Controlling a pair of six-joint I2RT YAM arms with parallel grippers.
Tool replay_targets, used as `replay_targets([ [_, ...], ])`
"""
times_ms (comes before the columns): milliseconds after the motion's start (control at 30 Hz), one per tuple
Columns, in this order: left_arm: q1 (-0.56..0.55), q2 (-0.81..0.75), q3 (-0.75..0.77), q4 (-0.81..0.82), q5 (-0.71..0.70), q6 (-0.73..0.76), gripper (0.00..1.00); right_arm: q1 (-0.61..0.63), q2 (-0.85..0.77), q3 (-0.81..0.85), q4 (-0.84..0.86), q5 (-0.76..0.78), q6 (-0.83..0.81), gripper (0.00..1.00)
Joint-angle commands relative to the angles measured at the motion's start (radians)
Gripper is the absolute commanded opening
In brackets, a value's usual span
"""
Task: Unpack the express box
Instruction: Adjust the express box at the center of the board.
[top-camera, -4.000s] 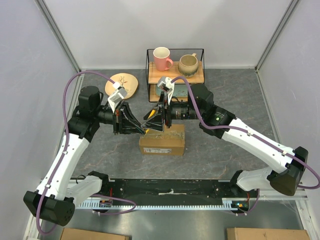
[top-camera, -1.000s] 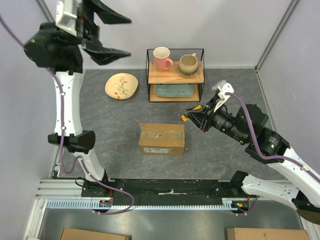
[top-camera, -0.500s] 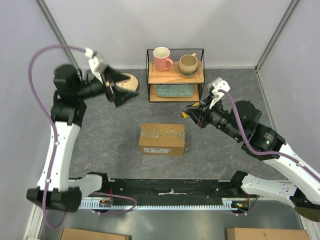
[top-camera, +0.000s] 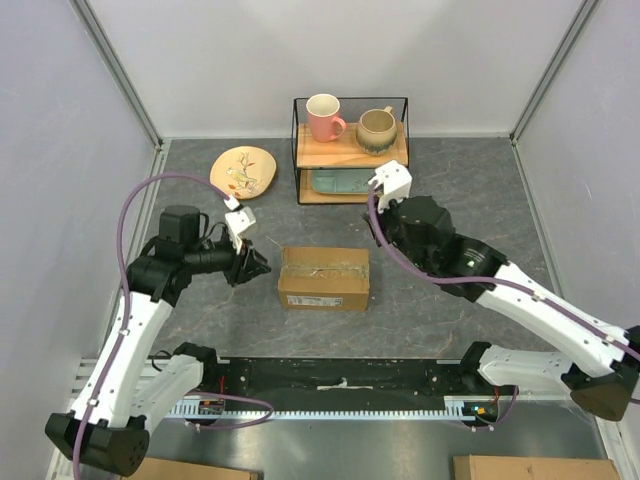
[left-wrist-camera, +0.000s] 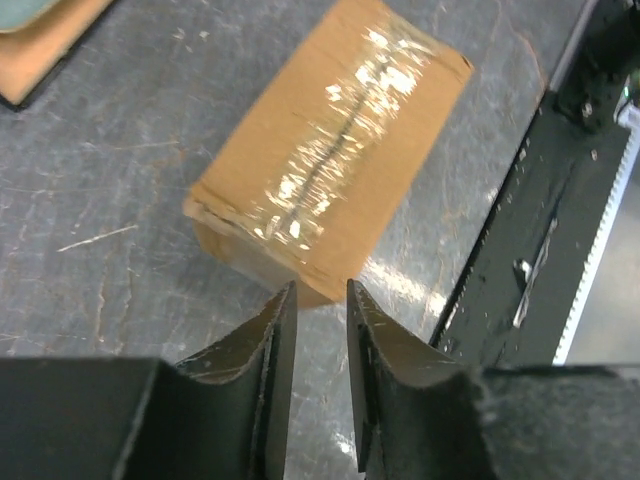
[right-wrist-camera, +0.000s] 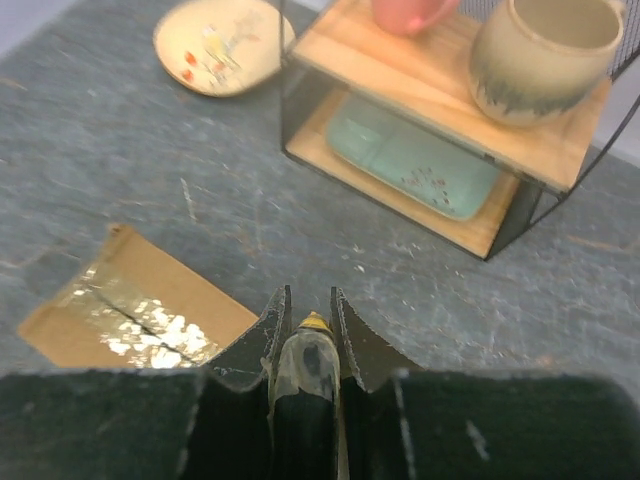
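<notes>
The express box (top-camera: 323, 278) is a brown carton with shiny clear tape along its top seam and a white label on its near side; it lies flat mid-table. My left gripper (top-camera: 258, 265) hovers just off the box's left end. In the left wrist view the gripper (left-wrist-camera: 320, 290) is open by a narrow gap, with nothing between the fingers and the box (left-wrist-camera: 330, 150) just ahead. My right gripper (right-wrist-camera: 310, 298) is shut on a black tool with a yellow tip (right-wrist-camera: 312, 345). It is above the floor beyond the box's (right-wrist-camera: 130, 310) far right corner.
A wire shelf (top-camera: 350, 150) at the back holds a pink mug (top-camera: 323, 117), a beige mug (top-camera: 377, 128) and a green dish (right-wrist-camera: 415, 160). A painted plate (top-camera: 242, 171) lies to its left. A black rail (top-camera: 340, 385) runs along the near edge.
My left arm swung down from high at the back left to the box's left end, and its jaws narrowed. My right arm moved right, away from the box, now gripping the tool.
</notes>
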Motion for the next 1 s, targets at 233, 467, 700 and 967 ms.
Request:
replay_targets([
  [233,-0.155,-0.05,-0.153,-0.068,-0.13,0.181,0.21,0.0,0.194,-0.078,0.148,0.175,-0.109,0.0],
  [467,-0.204,-0.044,-0.235,-0.025,-0.201,0.227,0.2,-0.008,0.28,-0.09,0.224,0.198,-0.152,0.0],
  [700,-0.279,0.014,-0.268,0.083,-0.316,0.172,0.15,-0.011,0.371,-0.093,0.254,0.193,-0.184,0.0],
  [967,-0.295,0.1,-0.263,0.165,-0.36,0.115,0.08,-0.01,0.425,-0.168,0.278,0.195,-0.174,0.0],
])
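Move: From the left gripper, the middle of the express box lies about 13 cm to the right, 3 cm ahead and some 19 cm below; the plate is far out, roughly 39 cm ahead and 10 cm left. From the right gripper, already holding the yellow knife, the box's middle is about 10 cm left, 3 cm back and 28 cm below, and the rack stands some 27 cm ahead and 2 cm left. Lower the left gripper about 13 cm towards the box's near left corner, drawing back some 4 cm early and easing forward at the end. Tip its fingers some 20 degrees further down and nearly shut them. Meanwhile sink the right gripper about 16 cm and reach forward 6 cm, rolling its left side down, to just beyond the box's far edge, keeping the knife gripped. ##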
